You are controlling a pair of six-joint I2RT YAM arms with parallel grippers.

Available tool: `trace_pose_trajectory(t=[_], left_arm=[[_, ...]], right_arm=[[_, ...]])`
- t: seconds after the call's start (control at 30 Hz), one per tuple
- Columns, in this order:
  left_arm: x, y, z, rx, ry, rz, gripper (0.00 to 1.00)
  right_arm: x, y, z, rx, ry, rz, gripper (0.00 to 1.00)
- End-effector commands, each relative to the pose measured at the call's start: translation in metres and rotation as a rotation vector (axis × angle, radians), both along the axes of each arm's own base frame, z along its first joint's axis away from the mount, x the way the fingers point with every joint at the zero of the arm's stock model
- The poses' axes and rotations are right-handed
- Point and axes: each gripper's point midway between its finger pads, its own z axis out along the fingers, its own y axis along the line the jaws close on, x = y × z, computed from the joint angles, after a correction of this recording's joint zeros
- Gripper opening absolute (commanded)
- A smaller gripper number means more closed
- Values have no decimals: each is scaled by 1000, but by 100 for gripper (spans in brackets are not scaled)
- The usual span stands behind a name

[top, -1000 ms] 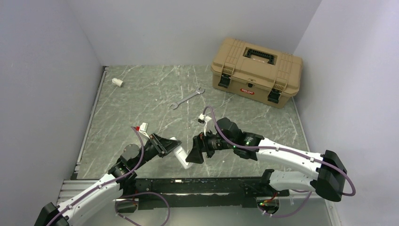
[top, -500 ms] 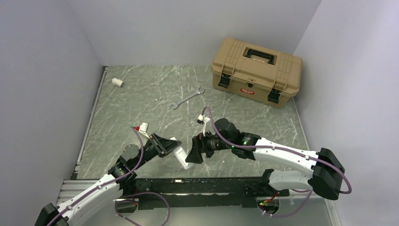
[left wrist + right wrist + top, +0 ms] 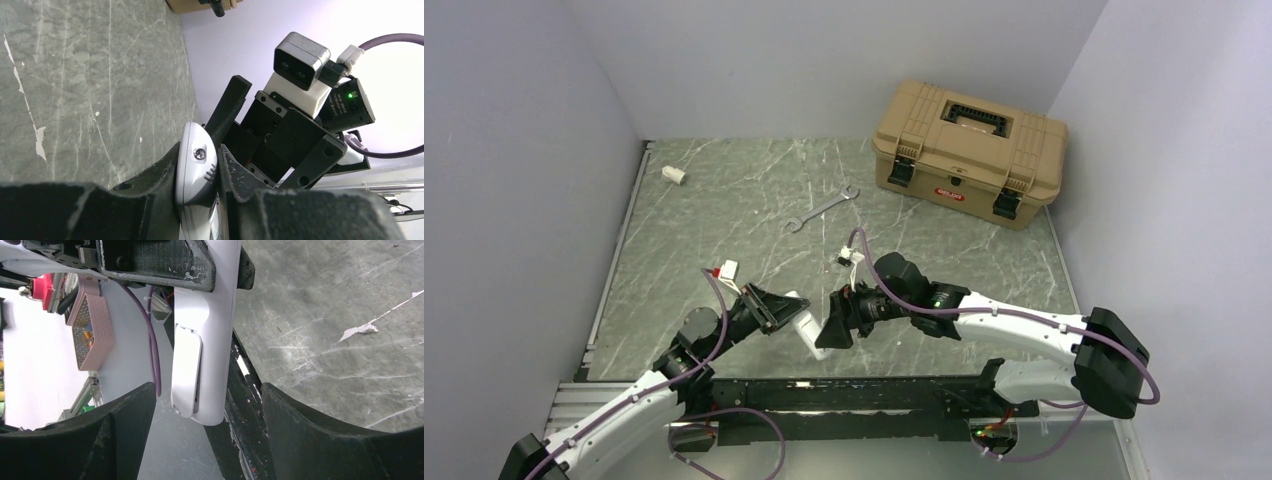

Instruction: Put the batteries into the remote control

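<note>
The remote control [image 3: 810,334], a slim white bar, hangs above the table's near edge with my left gripper [image 3: 776,310] shut on one end of it. In the left wrist view both pads press the remote control [image 3: 196,159] at the left gripper [image 3: 199,152]. My right gripper [image 3: 834,325] is open and straddles the remote's free end. In the right wrist view the remote control [image 3: 212,365] hangs between the fingers of the right gripper [image 3: 206,392], with a gap on each side. A cover panel [image 3: 186,371] on its left face stands slightly ajar. The batteries are out of view.
A tan toolbox [image 3: 969,150] stands shut at the back right. A metal wrench [image 3: 821,208] lies mid-table and a short white tube stub [image 3: 673,175] lies at the back left. A black rail [image 3: 854,393] runs along the near edge under the grippers.
My right arm has slid a little left, so its fingers reach further around the remote's free end, and its jaws have narrowed slightly. The left gripper and the remote have held still.
</note>
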Motion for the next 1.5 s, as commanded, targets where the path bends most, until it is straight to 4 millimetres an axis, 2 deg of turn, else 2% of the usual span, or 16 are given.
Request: trace_pose_trajectory(t=[0.0, 0.3, 0.43, 1.47], left_arm=[[-4, 0, 12, -51, -36, -17, 0], [-6, -1, 16, -72, -42, -27, 0], [-7, -1, 18, -86, -44, -30, 0], [-15, -3, 37, -154, -86, -76, 0]], right_arm=[[2, 8, 12, 64, -19, 18, 77], [4, 13, 14, 91, -21, 18, 56], [6, 16, 15, 99, -21, 20, 51], [21, 34, 23, 155, -29, 55, 33]])
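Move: The battery cover lies on the upper side of the remote control's near end, about 3 cm to the right hand's left, roughly level with it in reach and height, in front of the open fingers. The remote's middle is some 3 cm ahead and 4 cm left of that hand; the left gripper's clamped fingers are about 6 cm ahead and 5 cm left. From the left hand, the cover is about 7 cm back and 3 cm right, slightly lower. Leftward, slowly, the right hand eases about 1.5 cm further onto the near end of the remote, rolling and turning counter-clockwise only some 5 degrees, while its fingers close from wide open to under half. They pinch the remote through its thickness, one finger on the battery cover, the other on the opposite side, and the squeeze builds towards the end. The left hand keeps its grip on the far end and stays almost still. ##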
